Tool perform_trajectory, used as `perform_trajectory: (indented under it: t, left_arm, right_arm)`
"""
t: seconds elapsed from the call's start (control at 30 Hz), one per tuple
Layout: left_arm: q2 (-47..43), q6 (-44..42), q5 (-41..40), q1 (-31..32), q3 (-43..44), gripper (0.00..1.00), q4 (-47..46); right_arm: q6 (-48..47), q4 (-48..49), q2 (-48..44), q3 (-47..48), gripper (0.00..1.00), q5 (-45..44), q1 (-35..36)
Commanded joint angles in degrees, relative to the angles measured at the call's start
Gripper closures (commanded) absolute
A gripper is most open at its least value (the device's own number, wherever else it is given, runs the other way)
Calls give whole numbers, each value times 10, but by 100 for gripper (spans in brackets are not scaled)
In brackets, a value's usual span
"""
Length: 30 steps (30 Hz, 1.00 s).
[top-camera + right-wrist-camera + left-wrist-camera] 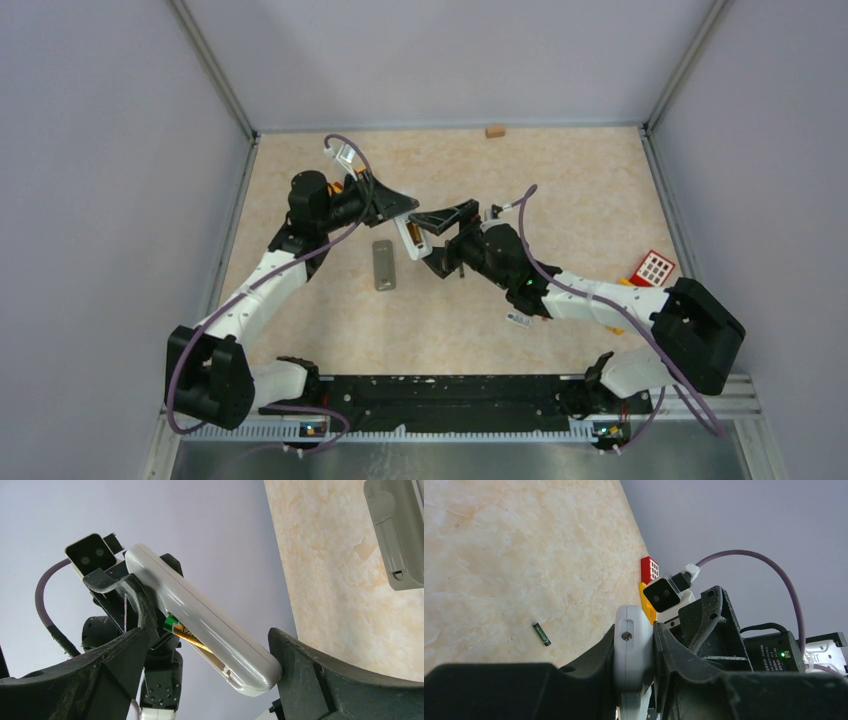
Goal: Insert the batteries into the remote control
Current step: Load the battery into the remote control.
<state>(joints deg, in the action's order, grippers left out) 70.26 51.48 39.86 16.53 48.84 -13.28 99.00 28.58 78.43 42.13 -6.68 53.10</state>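
Observation:
My left gripper [400,205] is shut on a white remote control [408,236], clamped edge-on between its fingers [634,645] above the table. The remote [200,620] slants down with its open back in view. An orange and green battery [182,630] sits in its compartment. My right gripper [205,615] is open, its jaws wide on either side of the remote's lower end, with the right finger [300,665] very close to that end. A dark green battery [542,634] lies loose on the table.
A grey remote-shaped piece [384,264] lies flat on the table [560,200] below the grippers, also seen in the right wrist view [395,535]. A red and yellow toy block [655,268] sits at the right edge. A small orange block [495,131] rests by the back wall.

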Motion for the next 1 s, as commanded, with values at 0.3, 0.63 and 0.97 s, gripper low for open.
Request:
perform_trajectory:
  t: [0.3, 0.63, 0.97]
  left_arm:
    - [-24, -12, 13, 2, 7, 100, -15]
    - [-23, -15, 20, 1, 8, 100, -16]
    - [-24, 4, 27, 2, 15, 100, -19]
  right_arm:
    - [29, 98, 12, 6, 25, 12, -2]
    - [37, 123, 28, 7, 29, 30, -10]
    - [16, 117, 27, 3, 46, 36, -14]
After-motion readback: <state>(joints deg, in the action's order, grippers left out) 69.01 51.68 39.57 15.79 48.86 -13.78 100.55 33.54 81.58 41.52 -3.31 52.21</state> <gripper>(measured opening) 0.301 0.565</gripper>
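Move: The battery, lying in the open back of the remote control, is nearly between the right fingertips, about 1 cm ahead and 1 cm left. The grey case lies on the table some 9 cm left, 2 cm ahead and 20 cm below; a loose battery lies some 11 cm right, 1 cm ahead and equally low. From the left hand, gripping the remote's far end, the loaded battery is about 5 cm back, 2 cm right and 2 cm lower. Right fingers close from nearly fully open to about half around the remote and battery, the hand edging 1 cm left. ##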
